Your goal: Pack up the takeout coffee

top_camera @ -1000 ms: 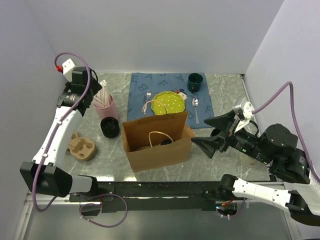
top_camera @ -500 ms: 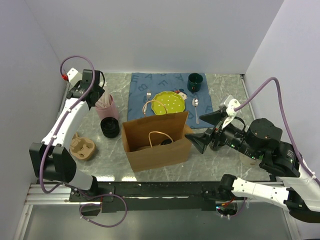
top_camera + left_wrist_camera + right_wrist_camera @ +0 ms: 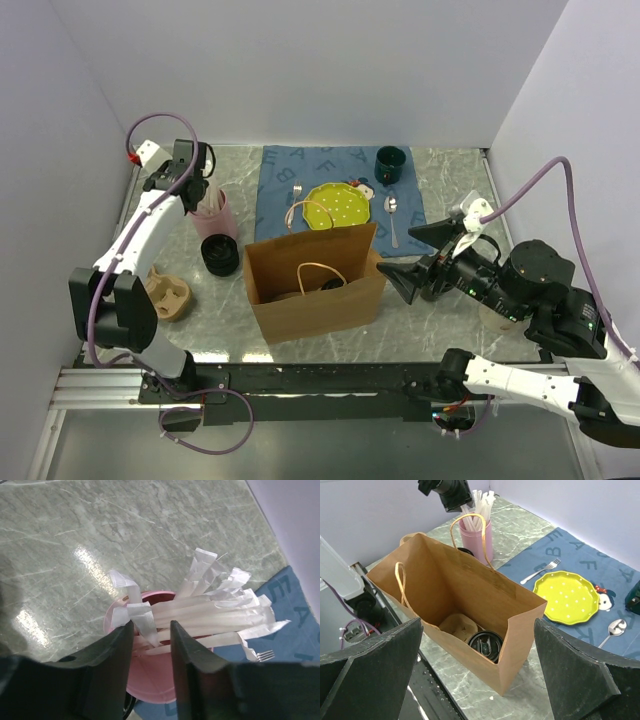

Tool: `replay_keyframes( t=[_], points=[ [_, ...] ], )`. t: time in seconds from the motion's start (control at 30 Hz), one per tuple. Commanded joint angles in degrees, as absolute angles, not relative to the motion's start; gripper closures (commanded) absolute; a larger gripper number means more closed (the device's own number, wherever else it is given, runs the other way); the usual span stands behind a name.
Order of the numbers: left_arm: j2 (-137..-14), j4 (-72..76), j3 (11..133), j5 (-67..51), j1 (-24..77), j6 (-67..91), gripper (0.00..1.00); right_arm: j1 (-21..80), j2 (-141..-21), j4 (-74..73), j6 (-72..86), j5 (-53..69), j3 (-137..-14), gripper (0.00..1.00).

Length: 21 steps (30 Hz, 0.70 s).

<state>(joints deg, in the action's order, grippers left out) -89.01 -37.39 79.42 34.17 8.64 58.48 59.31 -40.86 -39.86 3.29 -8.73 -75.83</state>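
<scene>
The takeout coffee [image 3: 485, 644], a black cup with a round black lid, stands inside the open brown paper bag [image 3: 465, 585] beside a cardboard holder [image 3: 460, 626]. From above it shows only as a dark shape [image 3: 330, 284] in the bag [image 3: 315, 305]. My right gripper [image 3: 478, 621] hangs wide open just right of the bag [image 3: 397, 252], holding nothing. My left gripper [image 3: 151, 627] hovers over the pink cup [image 3: 150, 680] of white wrapped straws [image 3: 215, 605]. Its jaws straddle one straw end with a gap still showing. In the top view it sits at the far left [image 3: 203, 187].
A black round container [image 3: 220, 255] sits in front of the pink cup [image 3: 215, 222]. A cardboard cup carrier [image 3: 165, 296] lies at the left. The blue placemat [image 3: 280, 180] holds a yellow-green plate [image 3: 337, 207], a spoon [image 3: 392, 215] and a dark green mug [image 3: 389, 163].
My left arm moved down toward the pink cup and its jaws narrowed around a straw. My right gripper barely moved, staying open.
</scene>
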Motion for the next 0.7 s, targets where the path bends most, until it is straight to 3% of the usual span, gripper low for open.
replay_keyframes(
  t=[0.0, 0.13, 0.4, 0.67],
  points=[
    [-90.3, -36.5, 83.0, 36.6, 8.6, 60.0, 0.64, 59.1, -40.5, -38.4, 3.2, -10.5, -76.4, 0.0],
    [-89.7, -35.7, 83.6, 37.7, 8.9, 57.7, 0.8, 59.1, -40.4, -38.1, 3.7, -10.6, -76.0, 0.0],
    [-86.8, -37.1, 85.8, 38.9, 9.3, 55.6, 0.9, 59.1, -40.2, -37.4, 3.1, -10.9, -76.0, 0.0],
    [-82.2, -41.1, 90.6, 42.2, 12.1, 50.8, 0.91, 59.1, -39.6, -35.7, 1.6, -10.7, -75.5, 0.0]
  ],
)
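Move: The upper end of a paper-wrapped straw stands between the left hand's open fingers, about 1 cm ahead. The pink cup holding the straws has its middle some 10 cm below that hand, 1 cm ahead and 3 cm to the right; the black cup stands about 8 cm back and 4 cm right, 12 cm down, and the paper bag roughly 16 cm back and 27 cm right. From the right hand the straw's end lies about 28 cm ahead, 42 cm left and 21 cm down. Easing barely a centimetre forward over the pink cup, the left hand closes its fingers from about half open to nearly shut, pinching the wrapped straw near its upper end. Then it climbs about 5.5 cm, gathering speed, with the wrist tipping up some 5 degrees, and draws the straw upward out of the bunch. ##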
